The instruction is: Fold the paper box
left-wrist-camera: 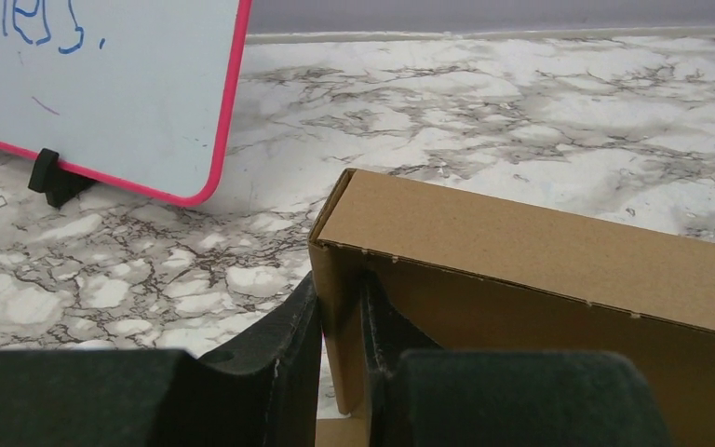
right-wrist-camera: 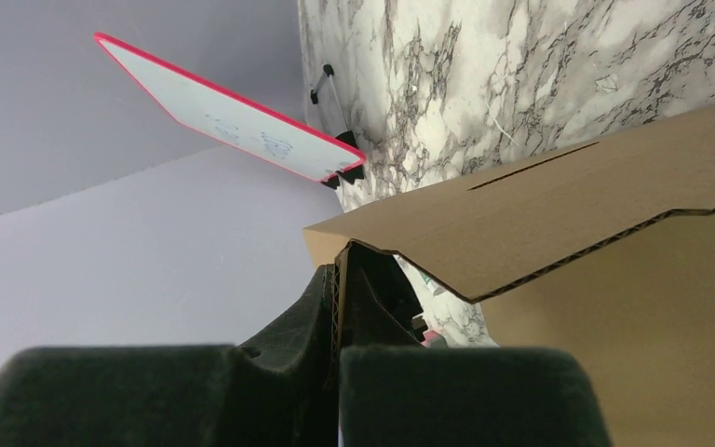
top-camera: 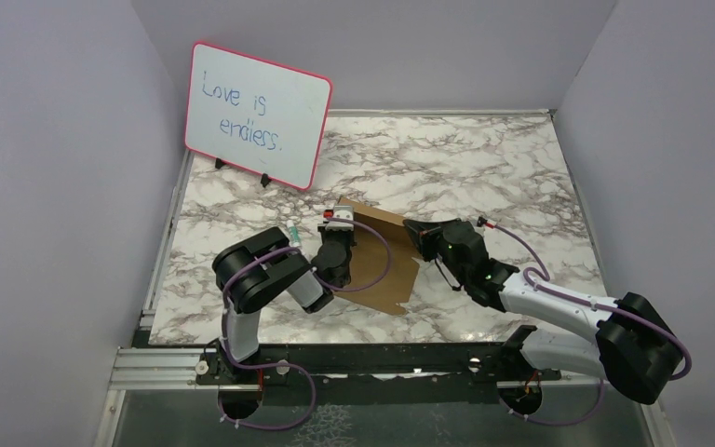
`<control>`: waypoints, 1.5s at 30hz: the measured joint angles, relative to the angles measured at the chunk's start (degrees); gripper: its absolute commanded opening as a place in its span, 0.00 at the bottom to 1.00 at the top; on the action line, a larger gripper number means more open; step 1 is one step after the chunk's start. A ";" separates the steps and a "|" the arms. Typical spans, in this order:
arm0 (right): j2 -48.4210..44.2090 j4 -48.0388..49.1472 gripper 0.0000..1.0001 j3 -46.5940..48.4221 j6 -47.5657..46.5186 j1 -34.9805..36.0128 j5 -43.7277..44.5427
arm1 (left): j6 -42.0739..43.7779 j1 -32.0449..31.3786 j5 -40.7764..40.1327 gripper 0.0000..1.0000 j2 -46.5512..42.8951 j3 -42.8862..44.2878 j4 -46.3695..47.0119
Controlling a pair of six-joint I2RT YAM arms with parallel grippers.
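The paper box (top-camera: 396,244) is plain brown cardboard, partly folded, standing on the marble table between my two arms. In the left wrist view, one long wall (left-wrist-camera: 540,251) is raised, and a short end flap stands at its near corner. My left gripper (left-wrist-camera: 340,284) is shut on that end flap, one finger on each side. My left gripper (top-camera: 343,230) is at the box's left edge. My right gripper (top-camera: 416,235) is at the box's right edge. In the right wrist view, my right gripper (right-wrist-camera: 340,265) is shut on a corrugated edge of the paper box (right-wrist-camera: 559,214).
A pink-framed whiteboard (top-camera: 256,116) with blue writing leans on black feet at the back left; it also shows as a whiteboard (left-wrist-camera: 102,84) close ahead of the left wrist. Purple-grey walls enclose the marble table (top-camera: 484,158) on three sides.
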 measured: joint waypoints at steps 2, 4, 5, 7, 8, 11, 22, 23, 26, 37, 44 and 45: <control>0.07 0.02 0.01 0.00 0.02 0.20 0.04 | 0.90 -0.52 -2.08 0.25 0.83 1.18 0.07; 0.26 0.13 0.01 0.00 0.02 0.35 0.04 | 1.62 -0.83 -3.69 0.29 1.68 2.16 0.09; 0.35 0.28 0.01 0.00 0.04 0.44 0.07 | 2.05 -0.96 -4.59 0.30 2.16 2.67 0.13; 0.37 0.42 0.01 0.00 0.04 0.70 0.09 | 2.82 -1.09 -6.14 0.34 3.13 3.54 0.20; 0.37 0.44 0.01 0.00 0.04 0.79 0.09 | 2.99 -1.09 -6.60 0.35 3.50 3.80 0.26; 0.39 0.42 0.01 0.00 0.02 1.01 0.09 | 3.41 -1.16 -7.80 0.41 4.24 4.15 0.61; -0.02 0.15 0.01 0.00 -0.04 1.33 0.66 | -0.04 -0.96 -8.15 0.61 3.30 0.76 -1.18; -0.11 0.09 0.01 0.00 -0.04 1.33 0.68 | -0.46 -0.92 -7.56 0.61 2.69 -0.04 -1.38; -0.26 -0.02 0.01 0.02 -0.11 1.33 0.81 | -2.23 -0.68 -5.53 0.64 -0.13 -2.91 -2.19; -0.26 -0.09 0.01 0.22 -0.85 1.33 1.09 | -7.80 0.37 4.13 0.71 -5.97 -12.20 -2.91; -0.26 -0.07 0.01 0.22 -1.07 1.33 1.22 | -9.53 2.47 10.88 0.72 -5.97 -13.53 -2.01; -0.26 -0.07 0.01 0.22 -1.09 1.33 1.22 | -9.73 2.89 11.65 0.72 -5.95 -13.44 -1.73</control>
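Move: The left hand has the near edge of the box's left side panel between its fingertips; the panel's middle is about 2 cm ahead, at roughly hand height. The top flap's middle lies some 4 cm ahead, 7 cm right and 5 cm up. The glue stick is on the table, about 10 cm to the left, level fore and aft and some 8 cm lower. From the right hand, the left side panel's middle is about 15 cm left, 3 cm ahead and 4 cm lower. The left fingers let go of the left side panel's near edge, spreading wide while the hand nudges slightly forward and turns some 8 degrees counter-clockwise. It then backs off towards the robot, leftward and down, ending about 4 cm back, 4 cm lower and 2 cm left, turned clockwise and tipped slightly down. The right hand stays put, keeping its pinch on the box's right end. ##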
